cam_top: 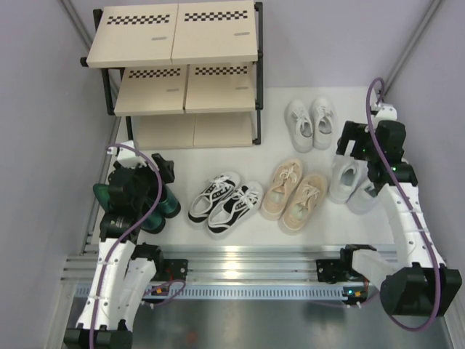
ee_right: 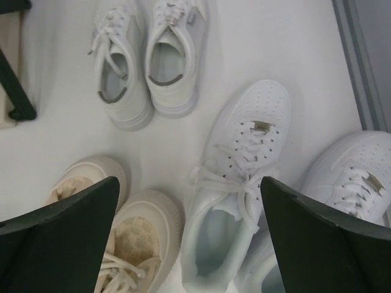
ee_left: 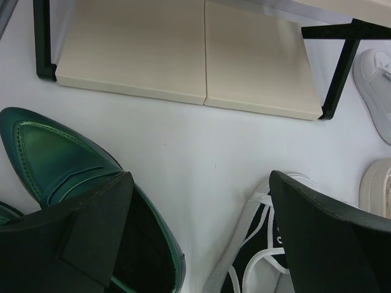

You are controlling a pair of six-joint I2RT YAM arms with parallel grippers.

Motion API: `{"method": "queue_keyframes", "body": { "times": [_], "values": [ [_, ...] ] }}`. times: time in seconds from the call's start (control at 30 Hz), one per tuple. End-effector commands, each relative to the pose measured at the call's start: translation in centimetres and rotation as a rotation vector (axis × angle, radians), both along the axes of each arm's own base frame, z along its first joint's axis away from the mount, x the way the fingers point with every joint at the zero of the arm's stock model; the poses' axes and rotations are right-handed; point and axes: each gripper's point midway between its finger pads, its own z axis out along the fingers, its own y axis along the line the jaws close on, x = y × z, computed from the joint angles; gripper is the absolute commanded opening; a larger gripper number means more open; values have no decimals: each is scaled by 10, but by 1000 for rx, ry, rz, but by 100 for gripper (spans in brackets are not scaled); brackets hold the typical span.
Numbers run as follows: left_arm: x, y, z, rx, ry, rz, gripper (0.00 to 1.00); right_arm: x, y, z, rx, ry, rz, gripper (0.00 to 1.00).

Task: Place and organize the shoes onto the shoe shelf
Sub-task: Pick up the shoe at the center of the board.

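The shoe shelf [cam_top: 182,43] stands at the back left, its lowest board [ee_left: 183,55] ahead of my left gripper. All the shoes stand on the white tabletop. My left gripper [cam_top: 145,166] [ee_left: 200,183] is open and hangs over the dark green shoes [cam_top: 166,205] [ee_left: 55,159], next to the black-and-white sneakers [cam_top: 225,203] [ee_left: 256,256]. The right gripper [cam_top: 367,145] [ee_right: 189,183] is open above the larger white sneakers [cam_top: 349,182] [ee_right: 244,159]. The beige sneakers [cam_top: 294,196] [ee_right: 140,232] lie in the middle. The small white sneakers [cam_top: 309,122] [ee_right: 146,61] sit beside the shelf.
Grey walls close in the table on the left [cam_top: 43,145] and right [cam_top: 436,87]. A metal rail [cam_top: 247,256] runs along the near edge by the arm bases. The shelf's black leg [ee_right: 15,91] stands just left of the small white sneakers.
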Motion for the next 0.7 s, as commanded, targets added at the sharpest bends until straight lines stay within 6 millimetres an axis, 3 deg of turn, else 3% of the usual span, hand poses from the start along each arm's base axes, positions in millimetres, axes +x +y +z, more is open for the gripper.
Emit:
{"method": "queue_keyframes", "body": {
  "times": [0.0,0.2,0.23,0.37,0.47,0.53,0.67],
  "values": [
    [3,-3,22,-61,-48,9,98,2,24,33,24,-61,168,99],
    [-16,-16,12,-295,118,53,98,-33,81,45,-105,-137,655,99],
    [-19,-20,12,-324,130,47,98,-39,89,43,-200,-158,763,99],
    [-25,-24,8,-424,183,82,98,-72,120,22,-258,-134,1004,99],
    [-21,-29,4,-441,225,67,98,-83,132,4,-196,-123,1084,99],
    [-18,-22,-12,-399,295,111,98,-82,136,-9,-176,-128,1101,99],
    [-12,-3,-18,-328,321,218,96,-77,140,-24,-134,-119,1092,99]
  ]
}}
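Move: The right-hand beige shoe lies about 12 cm to the left of my right hand, 10 cm back and 18 cm below. The left beige shoe is 20 cm left and 4 cm back, the big white shoe 4 cm right and about level. From my left hand, the left black-and-white sneaker lies some 19 cm right, 3 cm back and 18 cm below; its mate is 27 cm right and 7 cm back. The near green shoe is 6 cm left, about level. I swing my open right hand left about 13 cm and back 8 cm, off the white shoes towards the right-hand beige shoe. On the way I turn it nearly 60 degrees counter-clockwise, rising a little, then dropping steeply. My left hand, also open, eases back and right, rolling its right side up, then sinks with fingers tipping down towards the left black-and-white sneaker. ##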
